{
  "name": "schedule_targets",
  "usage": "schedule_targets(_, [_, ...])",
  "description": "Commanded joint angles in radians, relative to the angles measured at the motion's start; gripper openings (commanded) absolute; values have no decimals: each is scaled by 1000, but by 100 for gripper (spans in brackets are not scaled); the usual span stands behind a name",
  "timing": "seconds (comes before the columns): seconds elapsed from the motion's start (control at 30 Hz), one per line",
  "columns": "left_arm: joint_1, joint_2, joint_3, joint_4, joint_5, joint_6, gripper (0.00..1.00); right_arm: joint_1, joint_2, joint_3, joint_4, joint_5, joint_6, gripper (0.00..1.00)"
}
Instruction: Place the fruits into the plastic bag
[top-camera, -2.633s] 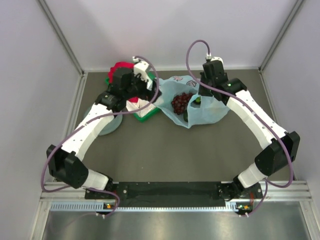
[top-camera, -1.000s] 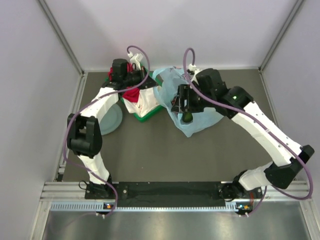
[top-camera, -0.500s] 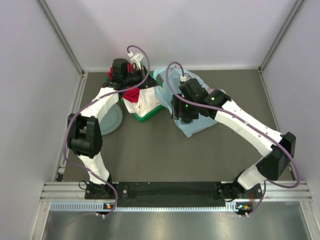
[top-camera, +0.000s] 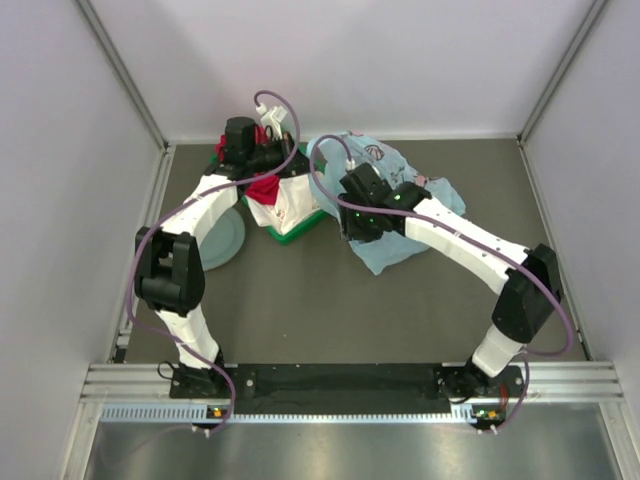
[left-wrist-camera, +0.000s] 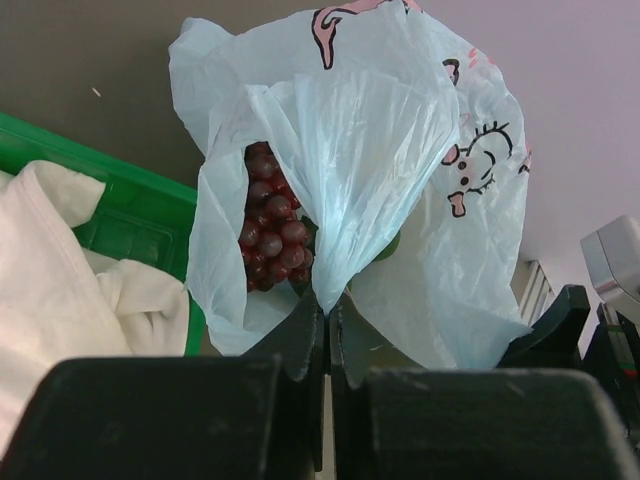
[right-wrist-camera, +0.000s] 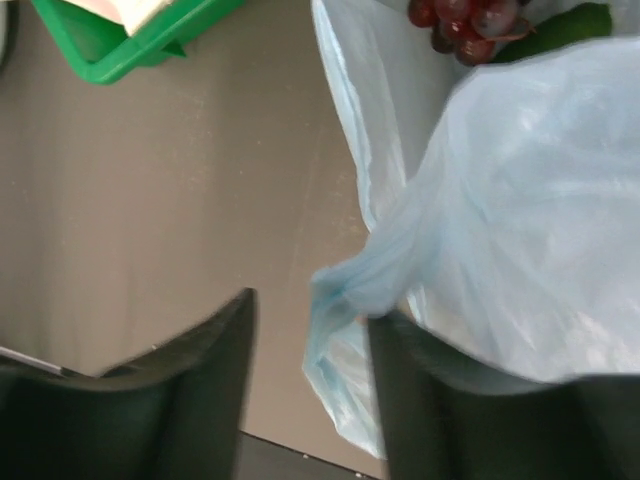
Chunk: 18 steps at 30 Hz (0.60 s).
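The light-blue plastic bag (top-camera: 400, 250) lies at the table's back centre with its mouth towards the left arm. My left gripper (left-wrist-camera: 328, 305) is shut on a gathered fold of the bag's rim and holds it up. Inside, the dark red grapes (left-wrist-camera: 270, 230) show, with a dark green fruit (left-wrist-camera: 390, 245) behind the fold. My right gripper (right-wrist-camera: 315, 325) hovers low over the bag's near left edge, open. A bunched fold of the bag (right-wrist-camera: 345, 285) sits between its fingers, against the right one. The grapes (right-wrist-camera: 465, 20) and green fruit (right-wrist-camera: 560, 25) lie beyond it.
A green tray (top-camera: 295, 228) with white and red cloths (top-camera: 262, 188) stands just left of the bag, under the left arm. A grey-green plate (top-camera: 225, 240) lies farther left. Grey walls close in the table on three sides.
The right arm has swung left and down over the bag's near left edge, and its jaws are now partly open around the fold. The left gripper has shut on its fold of the bag and moved a little.
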Motion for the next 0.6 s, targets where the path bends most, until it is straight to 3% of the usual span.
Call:
schedule_targets(0.0, [-3,4,40,49,-6,3,0,-13,-25,1,78,-69,-1,36])
schedule_targets(0.03, [-3,7,41,49,-10,0,0,-19,-34,5,75,-80,7,18])
schedule_targets(0.13, [-13,7,72,29,-39,1,0,-62,-101,34,60,-121,37,0])
schedule_targets(0.3, [-63,14,187,-12,-65,31,0,-186,-221,204,-28,-106,5,0])
schedule_targets(0.43, [-80,26,290,18,-66,-64,0,-288,-272,384,-129,-36,-103,0])
schedule_targets(0.57, [-86,47,510,1,-71,-142,0,-352,-293,575,-177,47,-183,0])
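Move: The near edge of the bag's opening is already between the right hand's part-open fingers, only about 1 cm to the right of the hand point. From this hand, the grapes in the bag lie some 12 cm ahead, 1 cm right and 14 cm down; the green basket's middle is about 15 cm ahead, 17 cm left and 15 cm down. For the left hand, still gripping the far handle, that near edge is roughly 15 cm back, 11 cm right and 8 cm lower. The right fingers shut on the gathered plastic at the near edge of the opening, pinching it, then pull it up fast by some 23 cm and about 11 cm to the right, away from the basket, while the hand tips its fingertips up. The left hand keeps its grip on the other handle and rises about 10 cm, drifting right. ##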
